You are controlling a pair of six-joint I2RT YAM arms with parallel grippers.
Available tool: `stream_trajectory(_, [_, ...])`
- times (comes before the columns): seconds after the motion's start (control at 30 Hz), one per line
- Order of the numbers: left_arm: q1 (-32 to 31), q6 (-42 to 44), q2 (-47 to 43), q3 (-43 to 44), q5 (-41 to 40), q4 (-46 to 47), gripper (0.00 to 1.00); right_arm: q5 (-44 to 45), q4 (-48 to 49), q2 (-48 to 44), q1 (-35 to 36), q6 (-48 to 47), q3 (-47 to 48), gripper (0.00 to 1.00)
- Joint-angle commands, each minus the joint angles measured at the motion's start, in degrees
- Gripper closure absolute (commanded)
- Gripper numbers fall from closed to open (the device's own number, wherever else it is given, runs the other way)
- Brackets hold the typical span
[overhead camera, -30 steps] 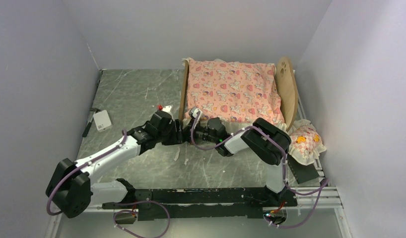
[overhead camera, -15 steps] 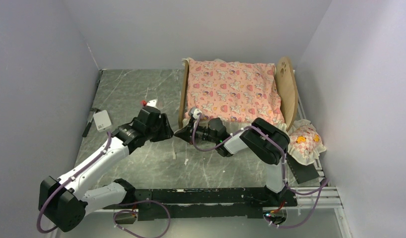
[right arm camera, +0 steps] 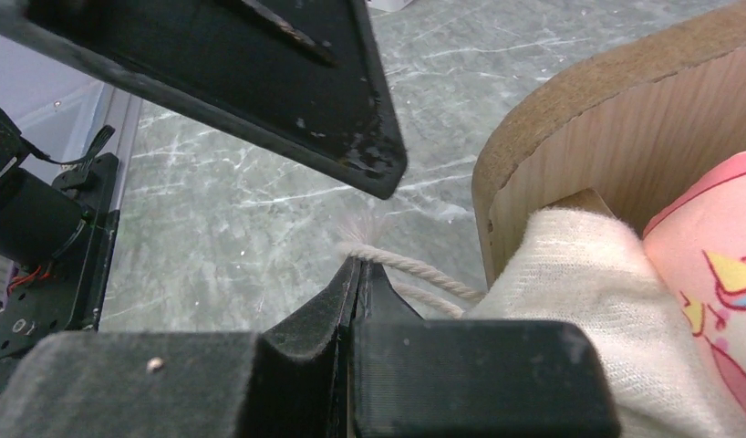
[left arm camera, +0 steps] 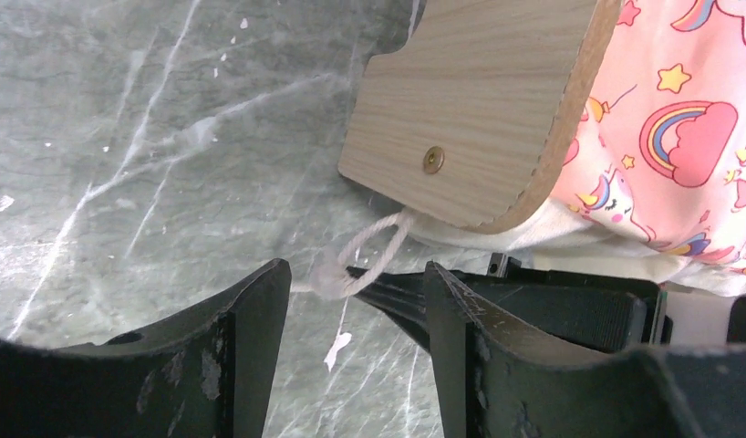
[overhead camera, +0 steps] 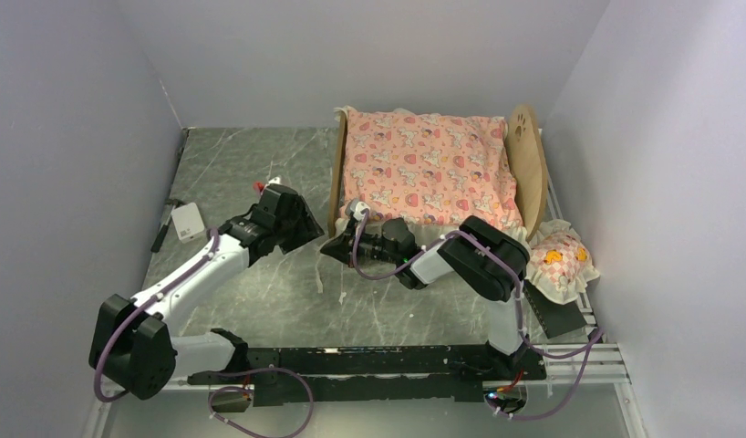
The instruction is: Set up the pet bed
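Observation:
The pet bed's light-wood footboard (overhead camera: 336, 173) and paw-print headboard (overhead camera: 526, 164) stand at the back right, with a pink cartoon-print mattress (overhead camera: 424, 169) lying in the frame. A white cord (right arm camera: 415, 269) loops out from under the footboard (right arm camera: 588, 155). My right gripper (right arm camera: 358, 260) is shut, pinching this cord at its tips. My left gripper (left arm camera: 354, 274) is open just left of the footboard's near corner (left arm camera: 470, 100). The cord loop (left arm camera: 369, 255) and the right gripper's tip lie beyond its gap, and nothing is held. From above, the left gripper (overhead camera: 305, 230) sits close to the right gripper (overhead camera: 326, 246).
A frilled pillow (overhead camera: 561, 260) lies right of the headboard against the wall. A white box (overhead camera: 188, 222) and a dark-handled hammer lie near the left wall. Walls close in three sides. Small white scraps (overhead camera: 340, 297) dot the marble tabletop.
My left arm has drawn back to the left, away from the right gripper it was touching, and its jaws stand slightly wider. The right gripper has stayed put on the cord.

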Motion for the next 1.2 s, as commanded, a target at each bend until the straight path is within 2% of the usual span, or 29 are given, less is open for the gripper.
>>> stream_trajectory(0.0, [0.2, -6.5, 2.3, -0.8, 1.5, 5.1, 0.41, -1.0, 4.5, 0.5, 0.0, -0.3, 1.3, 1.00])
stream_trajectory(0.13, [0.3, -9.0, 2.5, -3.2, 1.2, 6.3, 0.46, -0.7, 4.8, 0.6, 0.0, -0.2, 1.3, 1.00])
stream_trajectory(0.3, [0.2, -10.8, 3.4, -6.0, 2.2, 9.0, 0.61, -1.0, 5.4, 1.0, 0.1, 0.2, 1.3, 1.00])
stream_trajectory(0.43, [0.2, -11.7, 3.7, -6.9, 2.3, 10.4, 0.68, -0.9, 5.4, 0.7, 0.1, 0.2, 1.2, 1.00])
stream_trajectory(0.6, [0.2, -11.7, 3.3, -7.0, 2.8, 10.7, 0.83, -0.6, 5.3, 0.8, 0.1, 0.1, 1.2, 1.00])
stream_trajectory(0.7, [0.3, -12.0, 2.6, -7.5, 3.0, 10.9, 1.00, -0.5, 5.4, 0.9, 0.1, 0.4, 1.3, 1.00])
stream_trajectory(0.8, [0.2, -11.6, 1.7, -7.7, 1.9, 10.1, 1.00, 0.8, 5.1, 0.2, 0.1, 0.7, 0.5, 1.00])
stream_trajectory(0.87, [0.2, -10.9, 1.2, -7.5, 1.1, 9.4, 1.00, 3.6, 4.3, -2.0, 0.1, 1.1, -1.3, 0.89])
stream_trajectory(0.93, [0.2, -10.5, 1.0, -7.4, 1.0, 9.4, 1.00, 6.6, 3.5, -4.3, 0.5, 1.8, -3.8, 0.71])
stream_trajectory(1.0, [0.2, -10.3, 1.0, -7.4, 1.2, 9.6, 1.00, 10.4, 2.5, -6.1, 1.5, 2.7, -6.2, 0.60])
stream_trajectory(1.07, [0.2, -10.3, 1.3, -7.2, 1.7, 9.9, 1.00, 14.2, 1.2, -7.2, 3.5, 2.4, -8.3, 0.54])
stream_trajectory(1.17, [0.2, -10.4, 1.5, -7.3, 2.4, 10.4, 1.00, 19.1, 1.1, -6.9, 7.5, 3.3, -10.2, 0.50])
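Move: The cord I'm after is the looped white tie at the bed's foot corner, about 4 cm below my open left hand and 1 cm to its right, otherwise straight under. The near corner of the footboard is some 4 cm ahead of that hand, 4 cm to its right and about 4 cm lower. My right hand already pinches this cord; the stretch I want is about 1 cm left of its fingertips, level in depth and height. I lower my left hand about 4 cm onto the white cord beside my right fingertips, tipping it slightly with a small counter-clockwise turn, and close its fingers fully to pinch the cord. My right hand stays put, still gripping, until that pinch is shut; then it opens about halfway, lets go and backs off some 2 cm, mostly to the right, sinking a little. ##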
